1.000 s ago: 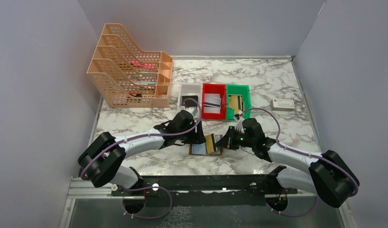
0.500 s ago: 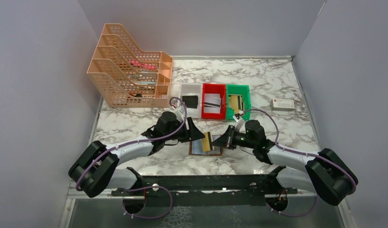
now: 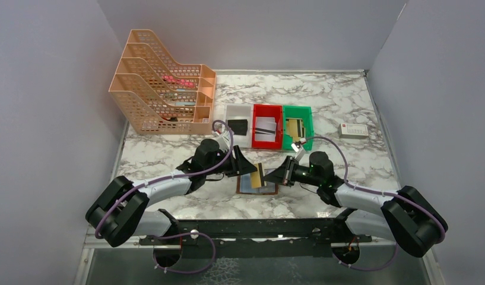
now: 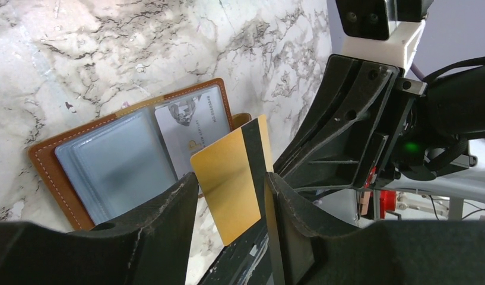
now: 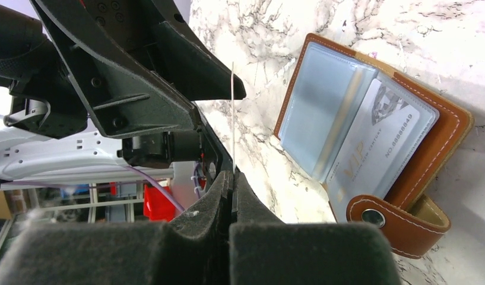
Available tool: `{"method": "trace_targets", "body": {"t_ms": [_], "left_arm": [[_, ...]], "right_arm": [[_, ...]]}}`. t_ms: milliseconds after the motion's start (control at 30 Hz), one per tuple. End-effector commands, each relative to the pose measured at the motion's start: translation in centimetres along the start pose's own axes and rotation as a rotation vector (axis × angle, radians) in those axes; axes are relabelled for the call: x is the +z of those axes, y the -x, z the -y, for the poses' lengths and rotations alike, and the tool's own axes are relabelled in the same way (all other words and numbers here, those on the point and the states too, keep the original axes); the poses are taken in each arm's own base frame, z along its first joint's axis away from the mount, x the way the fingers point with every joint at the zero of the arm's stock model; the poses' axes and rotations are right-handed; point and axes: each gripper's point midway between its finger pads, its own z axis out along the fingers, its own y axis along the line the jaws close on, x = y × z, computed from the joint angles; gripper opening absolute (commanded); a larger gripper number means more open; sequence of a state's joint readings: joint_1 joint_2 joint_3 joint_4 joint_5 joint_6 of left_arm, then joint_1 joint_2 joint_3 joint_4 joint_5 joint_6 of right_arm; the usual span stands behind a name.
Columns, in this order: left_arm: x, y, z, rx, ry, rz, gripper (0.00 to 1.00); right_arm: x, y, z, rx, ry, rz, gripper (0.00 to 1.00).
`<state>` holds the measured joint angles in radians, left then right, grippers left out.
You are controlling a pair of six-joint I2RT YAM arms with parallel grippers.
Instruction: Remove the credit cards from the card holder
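Note:
The brown card holder (image 3: 270,191) lies open on the marble, pale blue sleeves up, with a grey-white credit card (image 4: 189,127) in its right sleeve. Just above it my right gripper (image 3: 278,176) is shut on a gold credit card (image 3: 258,176) with a dark stripe, held on edge. In the right wrist view that card (image 5: 233,113) shows as a thin line rising from the right gripper (image 5: 233,176). My left gripper (image 4: 231,181) is open, one finger on each side of the gold card (image 4: 228,190). A gap shows at the left finger.
Behind the arms stand a white bin (image 3: 237,113), a red bin (image 3: 268,139) and a green bin (image 3: 308,122), each with cards inside. An orange mesh file rack (image 3: 162,95) fills the back left. A small white box (image 3: 353,130) lies at the right.
The left arm rose a little and turned its jaws at the gold card, and they have narrowed. The right gripper kept hold of the card and barely moved.

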<state>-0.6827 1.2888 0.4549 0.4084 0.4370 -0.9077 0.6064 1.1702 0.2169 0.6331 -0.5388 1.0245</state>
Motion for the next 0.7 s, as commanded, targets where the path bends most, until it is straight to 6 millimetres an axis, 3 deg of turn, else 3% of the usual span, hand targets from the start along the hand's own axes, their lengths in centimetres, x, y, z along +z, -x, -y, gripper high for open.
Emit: {"method": "trace_targets", "body": {"t_ms": [0, 367, 667], "left_arm": [[-0.1, 0.0, 1.5, 0.009, -0.082, -0.009, 0.46], [-0.5, 0.2, 2.8, 0.023, -0.139, 0.005, 0.41], [-1.0, 0.7, 4.7, 0.077, -0.208, -0.004, 0.08]], "right_arm": [[-0.3, 0.5, -1.4, -0.012, 0.068, 0.015, 0.02], [-0.5, 1.2, -2.2, -0.012, 0.097, 0.029, 0.03], [-0.5, 1.2, -2.5, -0.017, 0.114, 0.018, 0.05]]}}
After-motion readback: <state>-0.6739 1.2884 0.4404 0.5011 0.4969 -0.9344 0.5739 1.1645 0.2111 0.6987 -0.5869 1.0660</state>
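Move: The gold credit card, already clear of the card holder and pinched by the right hand, lies between the left hand's open fingers. Its middle is about 2 cm back and 1 cm right of the left hand, level with it. The open card holder lies about 8 cm below, 1 cm back and 1 cm right, and the red tray some 20 cm ahead, 5 cm right and 7 cm below. From the right hand, the card's middle is about 3 cm left, level in depth and height. The left hand closes its half-open fingers to nearly shut on the gold card's left side while rising about 1.5 cm, its fingertips tilting up a touch, so that by the end both grippers have hold of the card above the open card holder. The right hand keeps its shut grip on the card's right edge and climbs alongside by the same 1.5 cm or so, with hardly any sideways travel, still pointing left towards the other gripper. ##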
